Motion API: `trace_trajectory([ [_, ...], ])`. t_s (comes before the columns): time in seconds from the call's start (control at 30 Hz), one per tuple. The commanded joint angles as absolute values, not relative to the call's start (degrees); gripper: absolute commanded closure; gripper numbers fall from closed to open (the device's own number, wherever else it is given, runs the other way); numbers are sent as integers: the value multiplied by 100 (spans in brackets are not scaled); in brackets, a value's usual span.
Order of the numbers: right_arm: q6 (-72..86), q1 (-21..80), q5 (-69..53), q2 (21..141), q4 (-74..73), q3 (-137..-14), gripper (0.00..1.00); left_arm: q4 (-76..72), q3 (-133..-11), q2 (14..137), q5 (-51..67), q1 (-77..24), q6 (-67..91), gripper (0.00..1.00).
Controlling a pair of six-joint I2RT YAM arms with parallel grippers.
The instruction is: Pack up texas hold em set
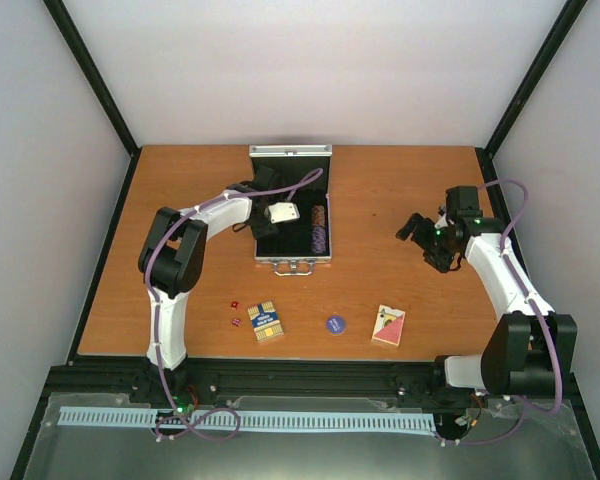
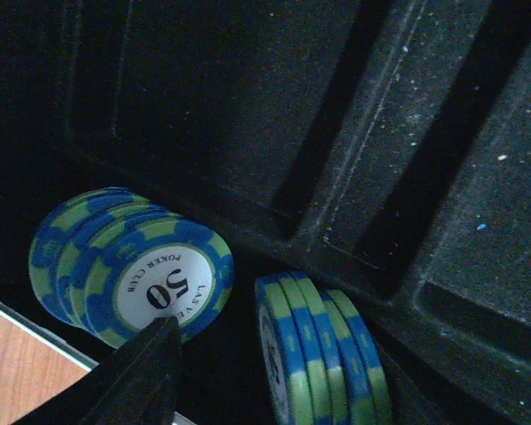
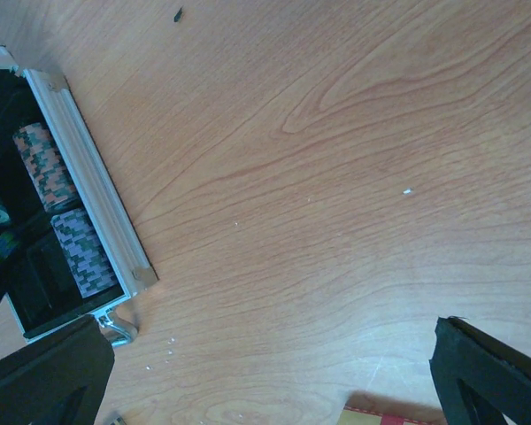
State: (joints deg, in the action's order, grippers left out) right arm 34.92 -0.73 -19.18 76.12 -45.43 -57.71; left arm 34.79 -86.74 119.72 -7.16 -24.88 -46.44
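Note:
The silver case lies open at the back middle of the table, and my left gripper reaches into its black lining. In the left wrist view one black finger stands apart from a few blue-green chips on edge. A taller blue-green stack marked 50 leans to its left. The other finger is beside the chips on edge, at the lower right. On the table lie the blue-yellow deck, red dice, blue disc and red deck. My right gripper hovers open over bare wood.
The right wrist view shows the case's aluminium rim, its handle, chip rows inside, and a corner of the red deck at the bottom edge. Black frame rails border the table.

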Motion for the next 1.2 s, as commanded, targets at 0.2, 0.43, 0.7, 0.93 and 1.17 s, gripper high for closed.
trace_trajectory([
  [0.2, 3437, -141, -2046, 7603, -4461, -5614, 0, 3369, -8626, 11773, -991, -2448, -4672, 43],
  [0.43, 3428, -140, -2074, 7629, -4412, -5537, 0, 3366, -8657, 11634, -1057, -2449, -4693, 37],
  [0.7, 3418, -140, -2110, 7661, -4392, -5528, 0, 3313, -8672, 11591, -1089, -2452, -4679, 24],
  [0.93, 3401, -141, -2109, 7665, -4395, -5512, 0, 3269, -8792, 11625, -1152, -2439, -4620, 23],
  [1.17, 3401, -141, -2149, 7688, -4368, -5494, 0, 3327, -9029, 11713, -1149, -2443, -4599, 23],
])
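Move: The left hand hangs inside the open case near its left wall, fingers already parted around the short row of blue-green chips on edge, whose middle is about 1 cm back, 1 cm right and 2 cm below. The flat blue-green chips lie some 5 cm ahead, level sideways. Across the case, about 12 cm right, sit the orange chips 3 cm ahead and the purple chips 3 cm back. From the right hand the edge-standing row is roughly 38 cm left, 11 cm ahead. The left fingers, no longer gripping the row of blue-green chips on edge, spread clearly wider around it; whether the finger nearer the row still brushes it can't be seen. After almost holding still at first, the hand eases up about 2 cm, drifting about 1 cm forward and 1 cm left towards the case's left wall, with hardly any turn. ##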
